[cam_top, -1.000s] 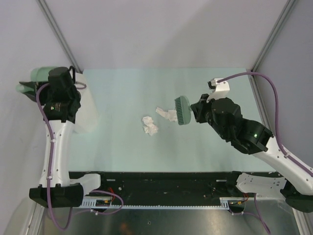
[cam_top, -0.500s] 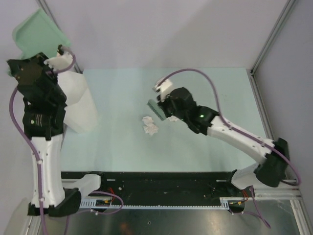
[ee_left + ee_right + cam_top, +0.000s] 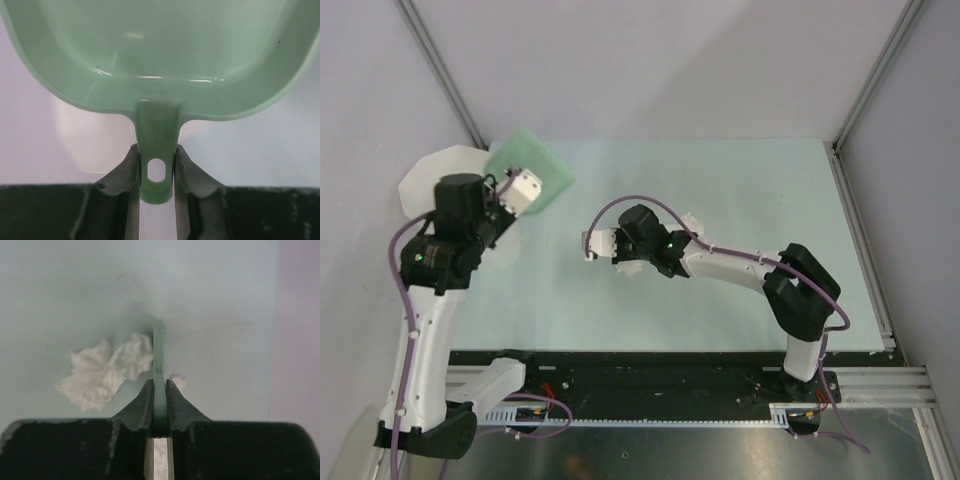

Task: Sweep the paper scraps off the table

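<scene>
A crumpled white paper scrap point(image 3: 106, 371) lies on the pale mint table point(image 3: 750, 190), touching the left side of a thin green brush point(image 3: 159, 347) seen edge-on. My right gripper point(image 3: 159, 385) is shut on that brush's handle. A small white bit point(image 3: 178, 381) shows just right of the brush. From above, my right gripper point(image 3: 620, 248) hovers over one scrap point(image 3: 628, 266), and another scrap point(image 3: 695, 220) peeks out behind the arm. My left gripper point(image 3: 156, 155) is shut on the handle of the green dustpan point(image 3: 160, 50), which it holds tilted above the table's back left corner point(image 3: 527, 168).
A white bin point(image 3: 425, 185) stands at the table's left edge, partly behind the left arm. The black front strip point(image 3: 650, 365) runs along the near edge. Grey walls and metal posts enclose the back and sides.
The right arm has swept the brush leftward across the table's middle to the scraps. The left arm has swung the dustpan from far left over to the table's back left corner.
</scene>
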Controlling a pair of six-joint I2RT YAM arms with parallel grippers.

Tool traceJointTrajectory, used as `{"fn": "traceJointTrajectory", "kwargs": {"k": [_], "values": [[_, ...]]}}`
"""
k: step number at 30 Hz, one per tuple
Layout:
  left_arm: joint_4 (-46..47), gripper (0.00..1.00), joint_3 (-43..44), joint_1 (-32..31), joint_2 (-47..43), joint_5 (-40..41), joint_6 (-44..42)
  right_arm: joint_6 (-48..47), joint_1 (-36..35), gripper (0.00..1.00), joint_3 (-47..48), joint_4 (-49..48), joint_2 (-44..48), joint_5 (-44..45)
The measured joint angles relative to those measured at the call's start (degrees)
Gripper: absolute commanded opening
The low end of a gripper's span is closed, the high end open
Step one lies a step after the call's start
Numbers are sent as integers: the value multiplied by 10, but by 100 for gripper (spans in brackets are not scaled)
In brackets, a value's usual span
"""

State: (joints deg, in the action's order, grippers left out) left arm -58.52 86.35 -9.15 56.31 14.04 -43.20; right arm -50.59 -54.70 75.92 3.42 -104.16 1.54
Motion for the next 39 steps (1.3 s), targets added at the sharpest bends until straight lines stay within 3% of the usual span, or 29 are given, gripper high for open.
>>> {"fn": "traceJointTrajectory", "kwargs": {"k": [6, 12, 17, 23, 30, 35, 39], "values": [[-62, 0, -130, 0, 11, -85, 45, -23, -28, 0, -22, 59, 8, 8], [-72, 0, -196, -5, 42, -127, 47, 13, -111, 0, -116, 114, 143, 28], [-72, 0, -248, -38, 68, -144, 41, 95, -152, 0, -132, 141, 227, 80], [-71, 0, -317, -111, 85, -143, 9, 262, -142, 0, -132, 162, 308, 193], [-75, 0, -362, -149, 115, -121, -29, 567, -111, 0, -132, 283, 411, 234], [-71, 0, -374, -172, 135, -115, -38, 737, -72, 0, -132, 388, 417, 235], [-72, 0, -382, -185, 173, -117, -38, 807, -46, 0, -132, 439, 398, 233]]}}
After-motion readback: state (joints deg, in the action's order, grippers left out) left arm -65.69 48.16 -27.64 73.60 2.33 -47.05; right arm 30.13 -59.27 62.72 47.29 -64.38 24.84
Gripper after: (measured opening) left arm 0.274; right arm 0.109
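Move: The nearest crumpled scrap lies almost straight below my right hand, about 14 cm down and some 3 cm to its right. A second scrap is about 12 cm right and 6 cm ahead of that hand, a third about 18 cm right and 8 cm ahead. From my raised left hand, the nearest scrap is some 21 cm right, 4 cm ahead and 36 cm below; the white bin's middle is about 13 cm left, 8 cm ahead and 22 cm below. I dip my right hand nearly 3 cm and draw the brush back about 14 cm to sweep the two nearer scraps towards my base, then lift it and swing it right, past them, turning it clockwise and tipping it down as it sinks again. Meanwhile my left hand lowers the dustpan some 30 cm, coming back and right and tipping it steeply down, to the left of the scraps. Both keep their grips. ##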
